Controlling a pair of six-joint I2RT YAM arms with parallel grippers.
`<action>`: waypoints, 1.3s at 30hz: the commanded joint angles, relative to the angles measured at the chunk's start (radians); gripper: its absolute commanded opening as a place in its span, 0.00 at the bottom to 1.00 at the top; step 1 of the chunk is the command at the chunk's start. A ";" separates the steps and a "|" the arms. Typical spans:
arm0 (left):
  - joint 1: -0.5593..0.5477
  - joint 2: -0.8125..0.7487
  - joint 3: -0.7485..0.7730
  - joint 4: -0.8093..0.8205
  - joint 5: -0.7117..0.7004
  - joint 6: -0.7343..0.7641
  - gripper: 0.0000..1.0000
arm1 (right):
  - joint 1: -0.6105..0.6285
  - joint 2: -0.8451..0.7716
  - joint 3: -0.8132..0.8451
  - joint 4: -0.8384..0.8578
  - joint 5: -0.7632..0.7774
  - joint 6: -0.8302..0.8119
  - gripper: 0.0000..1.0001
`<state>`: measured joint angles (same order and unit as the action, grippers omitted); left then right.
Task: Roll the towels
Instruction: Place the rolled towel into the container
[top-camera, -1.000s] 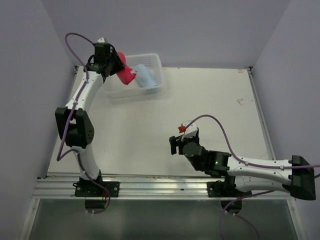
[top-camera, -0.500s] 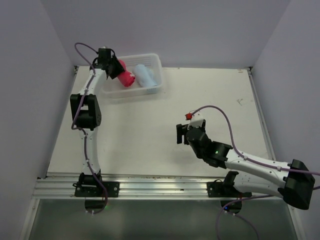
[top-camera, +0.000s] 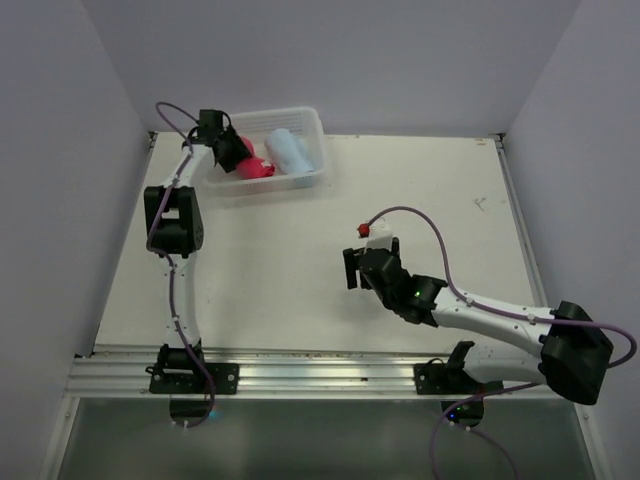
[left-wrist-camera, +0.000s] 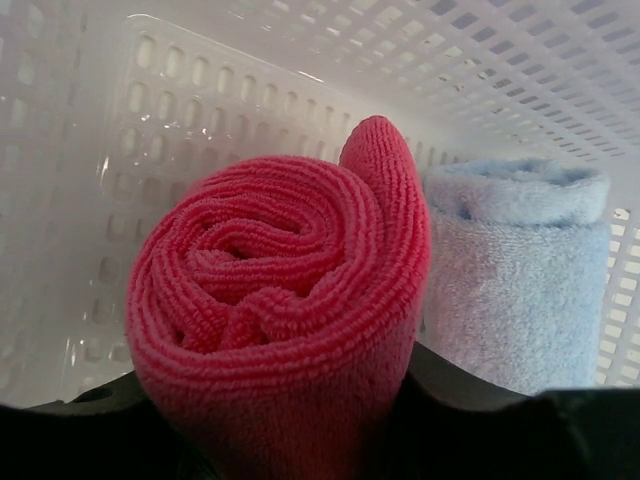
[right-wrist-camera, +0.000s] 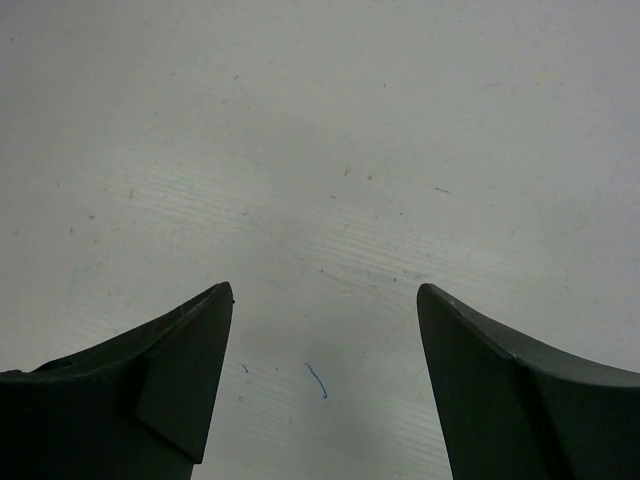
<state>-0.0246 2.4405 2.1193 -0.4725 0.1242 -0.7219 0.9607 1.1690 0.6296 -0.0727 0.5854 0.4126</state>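
The pinkish-red towel (left-wrist-camera: 270, 290) is rolled into a tight spiral and sits between the jaws of my left gripper (left-wrist-camera: 290, 400), inside the clear plastic basket (left-wrist-camera: 200, 80). The light blue towel (left-wrist-camera: 515, 270), also rolled, stands right beside it, touching its right side. From above, my left gripper (top-camera: 238, 155) reaches into the basket (top-camera: 315, 125) at the back left, with the red towel (top-camera: 257, 167) and the blue towel (top-camera: 290, 150) side by side. My right gripper (top-camera: 352, 268) hovers open over bare table (right-wrist-camera: 330, 150) mid-table, with nothing between its fingers.
The basket's perforated walls rise behind and beside the towels. The left arm (top-camera: 172, 220) stretches along the table's left edge. A purple cable (top-camera: 430, 225) loops over the right arm. Grey walls surround the white table (top-camera: 430, 180).
The left gripper has lowered the red towel into the basket beside the blue one. The right arm has shifted its elbow and its gripper moved slightly lower.
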 joint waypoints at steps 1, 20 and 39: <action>0.025 0.015 0.005 0.040 0.034 -0.007 0.53 | -0.004 0.021 0.055 0.013 -0.015 0.008 0.78; 0.025 0.012 -0.019 0.078 0.055 -0.005 0.77 | -0.030 0.066 0.104 0.028 0.019 -0.070 0.78; 0.025 -0.103 -0.001 -0.012 0.023 0.036 0.86 | -0.079 -0.002 0.084 0.051 0.087 -0.133 0.83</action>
<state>-0.0086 2.4207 2.0956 -0.4629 0.1593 -0.7132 0.8967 1.1942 0.6922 -0.0586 0.6392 0.3145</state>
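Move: The red roll is already between the left hand's fingers inside the container. Its middle lies about 3 cm right, 1 cm back and 1 cm below that hand. The container's centre is some 7 cm right, level fore and aft and about 2 cm below. The blue roll stands beside the red one, roughly 13 cm right of the left hand, level ahead and 2 cm below. From the empty right hand, the red roll is about 35 cm ahead, 36 cm left and 6 cm lower. The left fingers let go of the red roll, opening wide around it as the hand finishes sinking some 1.5 cm into the container, with hardly any wrist turn. The hand then hovers low and, fingers spread, starts to rise about 2 cm. The empty right hand dips slightly, then eases forward about 3 cm, up and a little right over bare table, still open. ##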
